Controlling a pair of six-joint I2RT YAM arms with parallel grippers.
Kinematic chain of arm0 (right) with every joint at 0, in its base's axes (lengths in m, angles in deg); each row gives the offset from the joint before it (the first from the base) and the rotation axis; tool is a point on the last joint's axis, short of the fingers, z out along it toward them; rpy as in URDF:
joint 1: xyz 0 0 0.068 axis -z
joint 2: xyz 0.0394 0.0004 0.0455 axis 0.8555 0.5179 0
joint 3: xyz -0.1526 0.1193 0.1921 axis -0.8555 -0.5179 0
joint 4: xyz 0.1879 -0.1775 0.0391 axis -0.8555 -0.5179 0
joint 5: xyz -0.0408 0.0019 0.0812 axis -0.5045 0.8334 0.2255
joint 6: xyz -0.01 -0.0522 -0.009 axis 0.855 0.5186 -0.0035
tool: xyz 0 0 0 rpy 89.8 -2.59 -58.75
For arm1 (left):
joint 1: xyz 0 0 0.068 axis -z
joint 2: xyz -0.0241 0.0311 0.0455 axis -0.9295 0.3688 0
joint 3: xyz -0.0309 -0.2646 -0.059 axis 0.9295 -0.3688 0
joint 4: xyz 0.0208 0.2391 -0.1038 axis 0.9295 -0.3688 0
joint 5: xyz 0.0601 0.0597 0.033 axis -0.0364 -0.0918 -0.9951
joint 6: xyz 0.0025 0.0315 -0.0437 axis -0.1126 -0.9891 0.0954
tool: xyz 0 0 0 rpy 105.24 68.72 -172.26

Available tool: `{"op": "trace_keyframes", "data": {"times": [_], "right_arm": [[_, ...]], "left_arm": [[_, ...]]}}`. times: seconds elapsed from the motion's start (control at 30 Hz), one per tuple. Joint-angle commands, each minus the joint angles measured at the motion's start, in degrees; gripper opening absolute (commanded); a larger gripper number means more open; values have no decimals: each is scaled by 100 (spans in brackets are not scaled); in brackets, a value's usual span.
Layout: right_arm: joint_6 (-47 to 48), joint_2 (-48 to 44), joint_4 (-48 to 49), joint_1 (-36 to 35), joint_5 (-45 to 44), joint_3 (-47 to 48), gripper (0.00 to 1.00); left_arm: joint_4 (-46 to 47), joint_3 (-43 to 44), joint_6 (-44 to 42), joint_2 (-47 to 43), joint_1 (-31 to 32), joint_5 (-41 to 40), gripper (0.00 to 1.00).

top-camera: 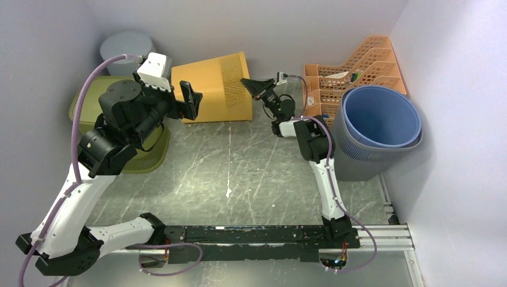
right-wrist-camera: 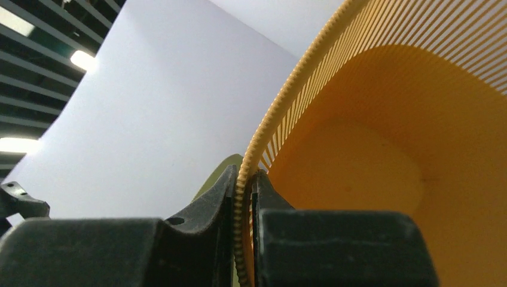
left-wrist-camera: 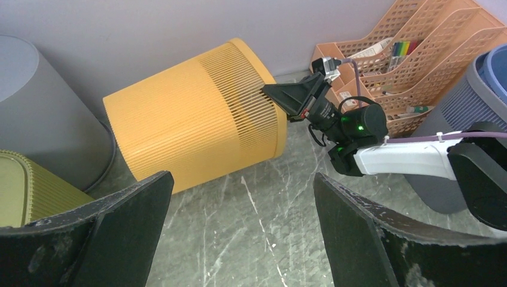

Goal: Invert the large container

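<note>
The large container (top-camera: 215, 86) is an orange slatted bin lying on its side at the back of the table, with its mouth facing right. My right gripper (top-camera: 246, 82) is shut on the upper part of its rim (right-wrist-camera: 281, 101), one finger inside and one outside. The right wrist view looks into the bin's orange interior (right-wrist-camera: 370, 167) past that right gripper (right-wrist-camera: 244, 179). My left gripper (top-camera: 181, 103) hangs open just in front of the bin's closed end, holding nothing. In the left wrist view the bin (left-wrist-camera: 197, 119) lies beyond the wide-open left gripper (left-wrist-camera: 242, 179), and the right gripper (left-wrist-camera: 269, 92) pinches the rim.
A grey bin with a blue bin nested inside (top-camera: 376, 128) stands at the right. Orange file racks (top-camera: 353, 72) line the back right wall. An olive green bin (top-camera: 146, 152) lies under the left arm, and a grey container (top-camera: 125, 51) stands in the back left corner.
</note>
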Motion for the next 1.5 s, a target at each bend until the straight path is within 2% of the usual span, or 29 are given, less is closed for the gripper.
{"op": "trace_keyframes", "data": {"times": [0.0,0.33,0.43,0.83,1.3,1.47], "right_arm": [[-543,467,1665,-75,-371,412,0],[-1181,1133,1665,-340,-614,2001,0],[-1156,1198,1663,-402,-583,2100,0],[-411,139,1656,404,-204,-517,0],[-6,124,1615,978,-33,-1562,0],[827,-319,644,974,-35,-2014,6]], "left_arm": [[-138,311,-145,58,38,-201,99],[-238,432,-190,158,33,-311,99],[-245,419,-184,163,31,-329,99],[-196,313,-162,185,30,-301,99],[-91,84,-124,220,36,-275,99],[-25,-48,-119,236,38,-202,99]]}}
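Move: The right hand already pinches the rim of the large yellow container, lying open end to the right; its middle is about 12 cm left, 2 cm ahead and 7 cm below. The peach rack's middle is some 42 cm right and 3 cm farther out than this hand; the upturned grey container is about 40 cm left and 6 cm ahead. From the left hand, the yellow container lies roughly 28 cm ahead, 3 cm right and 27 cm below. Leftward first, by about 3.5 cm with a slight lift, then back the other way: the right hand sweeps the yellow container some 12 cm to the right, towards the peach rack, sinking 4 to 5 cm as it goes. Its fingers stay shut on the rim while the wrist tips downward and turns a little clockwise. ##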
